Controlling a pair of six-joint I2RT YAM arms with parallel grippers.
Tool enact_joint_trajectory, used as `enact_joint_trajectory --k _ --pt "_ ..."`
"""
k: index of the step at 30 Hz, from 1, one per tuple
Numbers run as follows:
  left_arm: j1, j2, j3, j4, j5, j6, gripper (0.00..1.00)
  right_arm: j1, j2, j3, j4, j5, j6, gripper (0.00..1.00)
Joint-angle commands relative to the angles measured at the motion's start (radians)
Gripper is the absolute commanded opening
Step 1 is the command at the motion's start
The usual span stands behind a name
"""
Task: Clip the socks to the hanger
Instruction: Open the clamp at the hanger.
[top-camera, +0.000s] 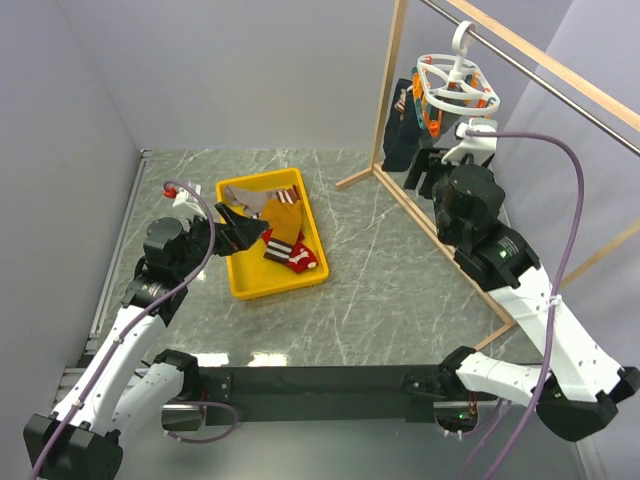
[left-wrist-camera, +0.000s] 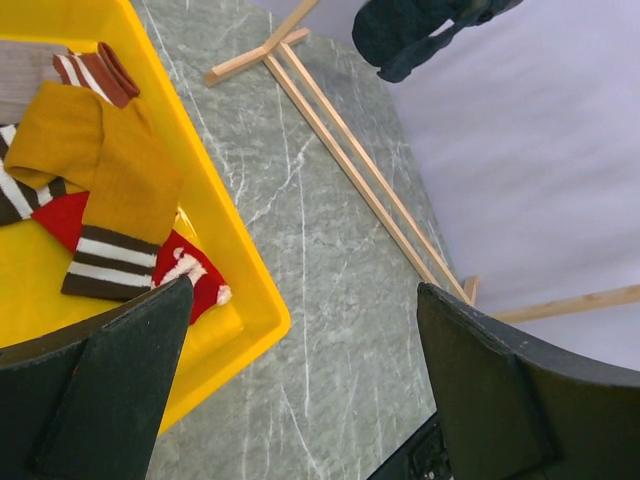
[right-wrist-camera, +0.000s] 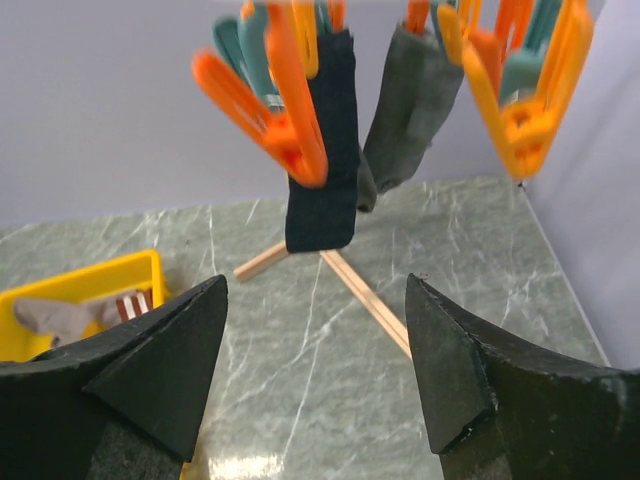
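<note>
Several socks lie in a yellow bin (top-camera: 250, 280): a mustard sock (left-wrist-camera: 110, 160), a red sock with white marks (left-wrist-camera: 190, 272) and a grey one (right-wrist-camera: 55, 315). The white hanger (top-camera: 455, 85) hangs by its hook from the rod. Under its orange clips (right-wrist-camera: 275, 115) hang a dark navy sock (right-wrist-camera: 320, 150) and a dark grey sock (right-wrist-camera: 410, 100). My left gripper (top-camera: 240, 232) (left-wrist-camera: 303, 300) is open over the bin's left side, holding nothing. My right gripper (top-camera: 425, 170) (right-wrist-camera: 317, 285) is open just below the hanging socks, empty.
A wooden frame (top-camera: 388, 100) with a metal rod (top-camera: 520, 62) carries the hanger; its base rails (left-wrist-camera: 350, 165) lie on the marble table at the right. Grey walls close in at the left and back. A purple cable (top-camera: 570, 200) loops over the right arm.
</note>
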Motion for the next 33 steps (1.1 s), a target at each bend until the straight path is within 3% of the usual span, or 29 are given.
enact_joint_trajectory --k 1,7,18,29,33 --pt "-0.006 -0.014 0.039 0.047 -0.04 0.025 0.99 0.038 0.031 0.093 0.03 0.103 -0.035 0.77" --pt "-0.006 -0.026 0.048 0.013 -0.074 0.034 0.99 0.12 0.074 0.17 0.01 0.125 -0.053 0.78" --pt "-0.006 -0.049 0.076 -0.042 -0.136 0.058 0.99 0.12 0.215 0.446 -0.117 0.193 -0.046 0.79" --pt "-0.006 -0.087 0.051 -0.046 -0.123 0.043 0.99 0.101 0.285 0.495 -0.205 0.137 -0.005 0.75" --pt "-0.006 -0.112 0.061 -0.059 -0.138 0.055 0.99 0.098 0.356 0.592 -0.285 0.223 0.002 0.75"
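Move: Ahead of the right hand by about 7 cm, 1 cm to its left and 5 cm above it, hangs the near-left orange clamp. The near-right orange clamp is about 10 cm to the right of that one, level with it in reach and height. From the hand, the white hanger ring's middle is about 13 cm ahead, 5 cm right and 12 cm up, and the dark sock 18 cm ahead, straight in line, 6 cm lower. From the left hand, the near-left clamp lies roughly 11 cm ahead, 37 cm right and 20 cm up. Rising some 9 cm and drifting about 3 cm left, the right hand comes up to the near-left orange clamp, then sinks back about 3 cm while easing 2 cm forward towards it, fingers kept open and still pointing forward. The empty left hand lifts and shifts left by about 2 cm each, also open. ##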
